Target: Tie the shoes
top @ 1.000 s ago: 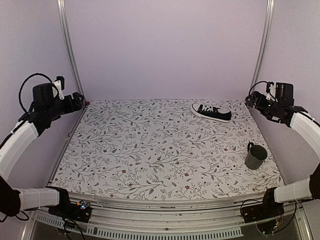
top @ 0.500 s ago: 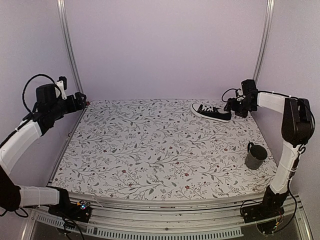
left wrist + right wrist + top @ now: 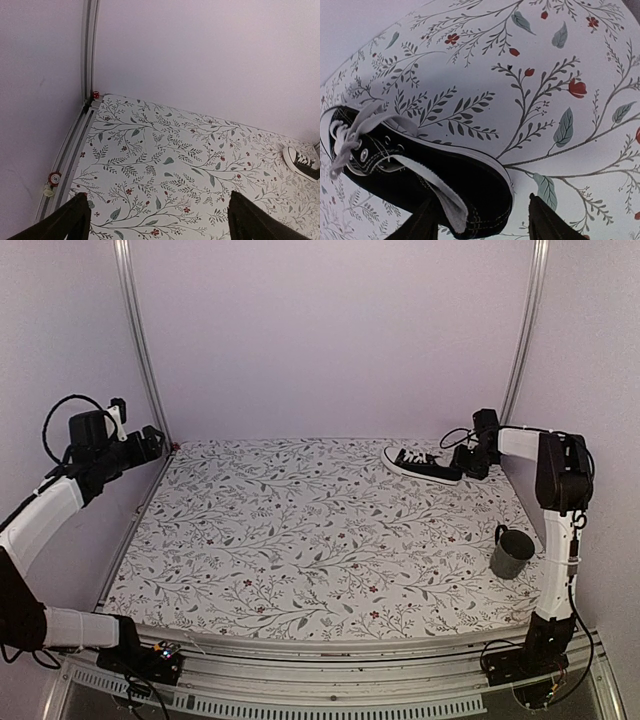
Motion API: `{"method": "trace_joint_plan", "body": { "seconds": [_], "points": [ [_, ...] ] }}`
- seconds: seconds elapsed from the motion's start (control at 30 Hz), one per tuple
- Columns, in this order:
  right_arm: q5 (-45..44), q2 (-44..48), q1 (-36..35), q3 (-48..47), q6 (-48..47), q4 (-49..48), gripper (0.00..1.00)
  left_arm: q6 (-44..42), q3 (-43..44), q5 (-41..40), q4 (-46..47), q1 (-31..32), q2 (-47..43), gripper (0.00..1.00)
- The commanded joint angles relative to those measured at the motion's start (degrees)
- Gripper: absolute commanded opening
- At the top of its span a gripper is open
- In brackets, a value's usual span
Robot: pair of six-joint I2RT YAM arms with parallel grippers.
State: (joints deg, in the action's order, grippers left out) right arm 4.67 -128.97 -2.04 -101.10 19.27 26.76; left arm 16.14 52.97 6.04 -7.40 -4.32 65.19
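The shoe [image 3: 424,466], a black low-top sneaker with white sole and loose white laces, lies at the far right of the table, toe pointing left. My right gripper [image 3: 466,462] is at its heel. In the right wrist view the heel [image 3: 490,195] sits between the two dark fingers of the right gripper [image 3: 480,202], which is open; the right finger [image 3: 547,220] stands clear of the sole, and the left one overlaps the shoe's collar. The laces [image 3: 345,142] lie untied. My left gripper [image 3: 155,443] hangs open and empty above the far left corner, and the shoe [image 3: 302,164] shows at the right edge of its view.
A dark grey mug [image 3: 511,552] stands near the right edge, nearer than the shoe. The floral tablecloth [image 3: 300,540] covers the table. Aluminium posts [image 3: 140,340] rise at the far corners, with walls close on three sides. A small red object [image 3: 95,94] sits in the far left corner.
My right arm swung in from the right wall down to the shoe's heel, and its jaws have narrowed around it. The left arm barely shifted.
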Motion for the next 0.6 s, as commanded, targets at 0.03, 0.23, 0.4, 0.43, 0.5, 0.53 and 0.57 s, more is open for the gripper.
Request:
{"method": "trace_joint_plan", "body": {
  "seconds": [0.03, 0.23, 0.4, 0.43, 0.5, 0.53, 0.57],
  "points": [
    [8.03, -1.87, 0.66, -1.49, -5.55, -2.74, 0.35, 0.53, -0.26, 1.52, 1.45, -0.93, 0.94, 0.96],
    [9.49, 0.89, -1.09, 0.1, -9.68, -3.06, 0.03, 0.73, -0.16, 2.39, 1.13, -1.21, 1.25, 0.95],
    [0.96, 8.91, -6.1, 3.3, -4.61, 1.33, 0.02, 0.95, -0.24, 2.91, 0.75, -1.22, 1.02, 0.95],
    [-1.6, 10.93, -7.63, 3.84, -1.88, 3.07, 0.02, 1.06, -0.24, 2.92, 0.68, -1.18, 0.93, 0.95],
    [-7.39, 15.21, -11.83, 5.58, 4.78, 7.01, 0.02, 1.44, -0.28, 2.52, 0.37, -1.22, 0.91, 0.95],
    [-10.26, 17.64, -14.45, 7.0, 7.38, 8.42, 0.02, 1.77, -0.2, 1.76, -0.01, -1.22, 0.86, 0.95],
    [-12.13, 20.14, -17.11, 9.2, 10.88, 9.22, 0.02, 2.05, -0.13, 0.99, -0.49, -1.22, 0.88, 0.95]
  ]
}}
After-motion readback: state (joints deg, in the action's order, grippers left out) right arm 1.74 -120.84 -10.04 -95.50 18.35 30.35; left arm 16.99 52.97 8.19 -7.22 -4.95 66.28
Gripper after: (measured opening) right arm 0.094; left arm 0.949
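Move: The black shoe lies on the table with its middle about 12 cm to the right hand's left, 4 cm farther out and slightly lower; its heel is roughly 2 cm to the hand's left, level with it. The grey mug stands some 32 cm back from the hand and 3 cm to its right. From the left hand the shoe is about 70 cm right, 21 cm ahead and 24 cm lower. The right fingers close, pinching the shoe's heel collar, then pull about 6 cm left, 4 back, 3 up. ##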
